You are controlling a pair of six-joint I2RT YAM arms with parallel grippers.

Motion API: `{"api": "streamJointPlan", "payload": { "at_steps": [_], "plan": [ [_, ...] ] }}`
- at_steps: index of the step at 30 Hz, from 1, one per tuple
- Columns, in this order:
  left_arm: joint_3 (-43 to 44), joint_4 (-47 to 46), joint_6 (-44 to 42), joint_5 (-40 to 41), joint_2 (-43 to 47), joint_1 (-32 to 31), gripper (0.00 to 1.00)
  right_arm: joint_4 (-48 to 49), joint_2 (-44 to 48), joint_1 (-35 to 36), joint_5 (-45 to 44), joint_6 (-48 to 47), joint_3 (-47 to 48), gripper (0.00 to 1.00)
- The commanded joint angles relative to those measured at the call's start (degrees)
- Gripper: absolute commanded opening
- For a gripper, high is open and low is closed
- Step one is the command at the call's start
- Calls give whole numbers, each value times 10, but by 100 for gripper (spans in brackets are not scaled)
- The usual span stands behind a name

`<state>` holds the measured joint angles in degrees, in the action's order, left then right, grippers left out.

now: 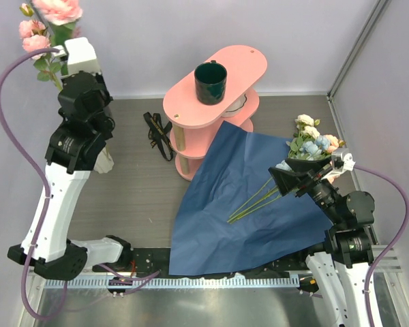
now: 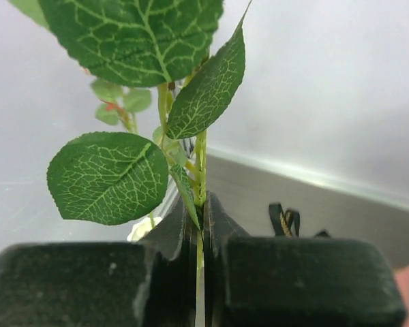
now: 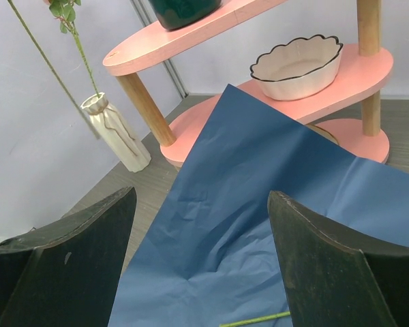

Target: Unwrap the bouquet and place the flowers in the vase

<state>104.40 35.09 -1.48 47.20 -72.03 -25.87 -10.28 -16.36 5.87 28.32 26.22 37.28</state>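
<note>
My left gripper (image 2: 203, 204) is raised at the far left and shut on a thin green stem (image 2: 201, 163) with broad leaves. Its pink flowers (image 1: 51, 20) stand above the arm. In the right wrist view the stems (image 3: 78, 58) hang down to the mouth of the ribbed cream vase (image 3: 116, 133); whether they are inside I cannot tell. The other flowers (image 1: 313, 142) lie at the right on the spread blue wrapping paper (image 1: 238, 211), stems (image 1: 255, 201) pointing left. My right gripper (image 1: 286, 178) hovers open over the paper, beside those blooms, nothing between its fingers (image 3: 313, 238).
A pink tiered shelf (image 1: 249, 58) stands at the back centre with a dark green mug (image 1: 210, 82) on top and a cream scalloped bowl (image 3: 296, 65) on its middle tier. The black ribbon (image 1: 158, 133) lies on the table left of the shelf. Walls enclose the back and right.
</note>
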Motion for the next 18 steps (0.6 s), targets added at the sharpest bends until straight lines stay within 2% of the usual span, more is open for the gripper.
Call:
{"api": "streamJointPlan", "payload": {
  "at_steps": [1,11,18],
  "plan": [
    [-42,-220,11,48,36,43,0,14,4,-2,-6,-7,-2,84],
    [-10,-411,-125,119,-7,61,0,24,3,-2,-1,-4,-9,84],
    [-10,-475,-198,150,-42,68,0,31,2,-2,3,-1,-12,84]
  ]
}}
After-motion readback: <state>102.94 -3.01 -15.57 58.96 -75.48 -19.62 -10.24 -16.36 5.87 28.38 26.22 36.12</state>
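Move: The vase, with one flower already in it, stands about 7 cm ahead of the left hand and 11 cm to its left, its middle roughly 40 cm below. The black ribbon lies on the table some 20 cm ahead and 8 cm right of that hand; the pink shelf is about 12 cm ahead and 28 cm to its right. From the right hand the vase is around 21 cm ahead, 58 cm left and 23 cm lower. The held pink flower is raised, its long stem hanging towards the vase, as the left hand climbs about 8 cm and shifts some 6 cm left, the climb easing off at the end. The wrist tips the fingers up and turns counter-clockwise, each by about 20 degrees, bringing the stem's lower end up towards the vase's mouth; the shut fingers keep their pinch. ##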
